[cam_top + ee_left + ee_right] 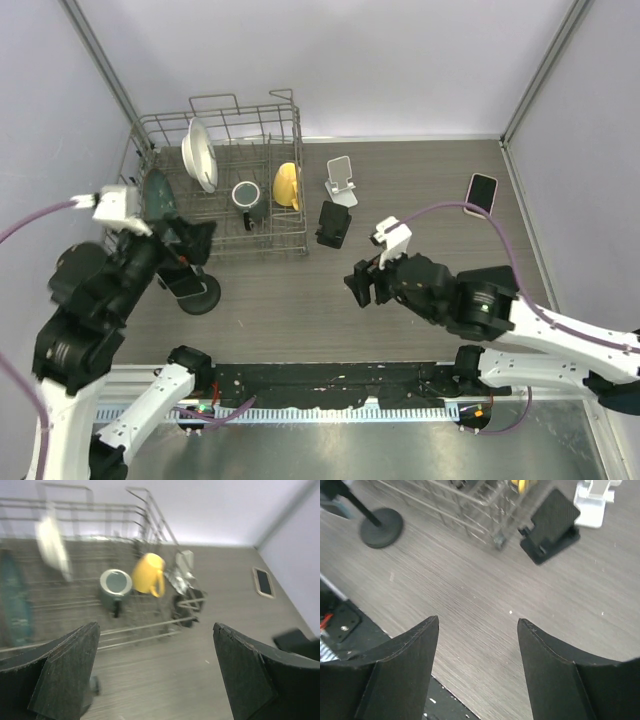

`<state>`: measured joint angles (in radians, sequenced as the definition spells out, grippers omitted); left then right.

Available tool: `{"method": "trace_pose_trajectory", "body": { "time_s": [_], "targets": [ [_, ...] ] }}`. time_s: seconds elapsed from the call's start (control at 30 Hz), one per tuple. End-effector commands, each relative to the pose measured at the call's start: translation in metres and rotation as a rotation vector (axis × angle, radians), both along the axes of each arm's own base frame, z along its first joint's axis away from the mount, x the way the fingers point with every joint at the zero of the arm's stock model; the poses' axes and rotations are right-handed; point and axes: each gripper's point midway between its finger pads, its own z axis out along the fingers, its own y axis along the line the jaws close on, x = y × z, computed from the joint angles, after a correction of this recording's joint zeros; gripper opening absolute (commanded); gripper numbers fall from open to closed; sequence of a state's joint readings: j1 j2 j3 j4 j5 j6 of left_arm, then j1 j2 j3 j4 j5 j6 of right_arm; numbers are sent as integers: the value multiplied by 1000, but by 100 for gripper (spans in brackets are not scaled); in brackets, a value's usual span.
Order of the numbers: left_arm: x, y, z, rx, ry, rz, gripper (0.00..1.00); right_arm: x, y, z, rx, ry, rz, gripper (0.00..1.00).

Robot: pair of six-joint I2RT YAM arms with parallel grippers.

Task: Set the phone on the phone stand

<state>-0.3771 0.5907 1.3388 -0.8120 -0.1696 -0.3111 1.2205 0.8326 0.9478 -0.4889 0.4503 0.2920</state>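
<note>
The phone, black-screened with a pale rim, lies flat at the far right of the table; it also shows in the left wrist view. A white phone stand stands just right of the dish rack, and a black phone stand is in front of it. Both show in the right wrist view, the white stand and the black stand. My left gripper is open and empty near the rack's front left. My right gripper is open and empty over bare table, in front of the black stand.
A wire dish rack at the back left holds a white plate, a teal plate, a grey mug and a yellow mug. A black round-based stand sits by my left gripper. Walls close in the table.
</note>
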Motion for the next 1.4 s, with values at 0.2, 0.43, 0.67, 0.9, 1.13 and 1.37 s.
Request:
{"method": "trace_pose_trajectory", "body": {
  "time_s": [0.2,0.43,0.67,0.9,1.13,1.37],
  "targets": [
    [55,-144,-26,-202,254,-593,100,106,-17,-80,158,320,-195,68],
    [75,-154,-34,-159,156,-579,100,164,3,-101,272,412,-313,68],
    [65,-146,-52,-117,46,-582,100,198,26,-107,344,261,-184,68],
    [44,-134,-42,-103,-63,-577,100,230,15,-123,449,204,-132,57],
    [30,-137,-39,-94,-77,-637,100,242,27,-126,514,156,31,47],
    [24,-145,-38,-101,-79,-698,100,245,33,-132,561,159,106,36]
  ]
}}
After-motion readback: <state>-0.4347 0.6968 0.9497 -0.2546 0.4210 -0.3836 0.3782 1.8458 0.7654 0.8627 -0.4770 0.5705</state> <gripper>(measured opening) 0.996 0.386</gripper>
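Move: The black phone stand lies about 22 cm ahead of the right hand, 6 cm to its left and some 21 cm below. Beyond that stand, the white phone stand is 11 cm farther out and 2 cm to the right; the yellow mug is 9 cm farther out and 12 cm to the left. From the left hand, the black phone stand is roughly 20 cm ahead, 26 cm to the right and 35 cm below. Bring the right gripper forward about 24 cm and down some 17 cm to the right side of the black phone stand, rolling its left side up and tipping it down, and narrow the fingers part-way astride the upright plate. Meanwhile swing the empty, wide-open left gripper right some 14 cm and a little down, away from the phone on the round-based stand, turning it clockwise; after reaching forward, let it draw partly back. ##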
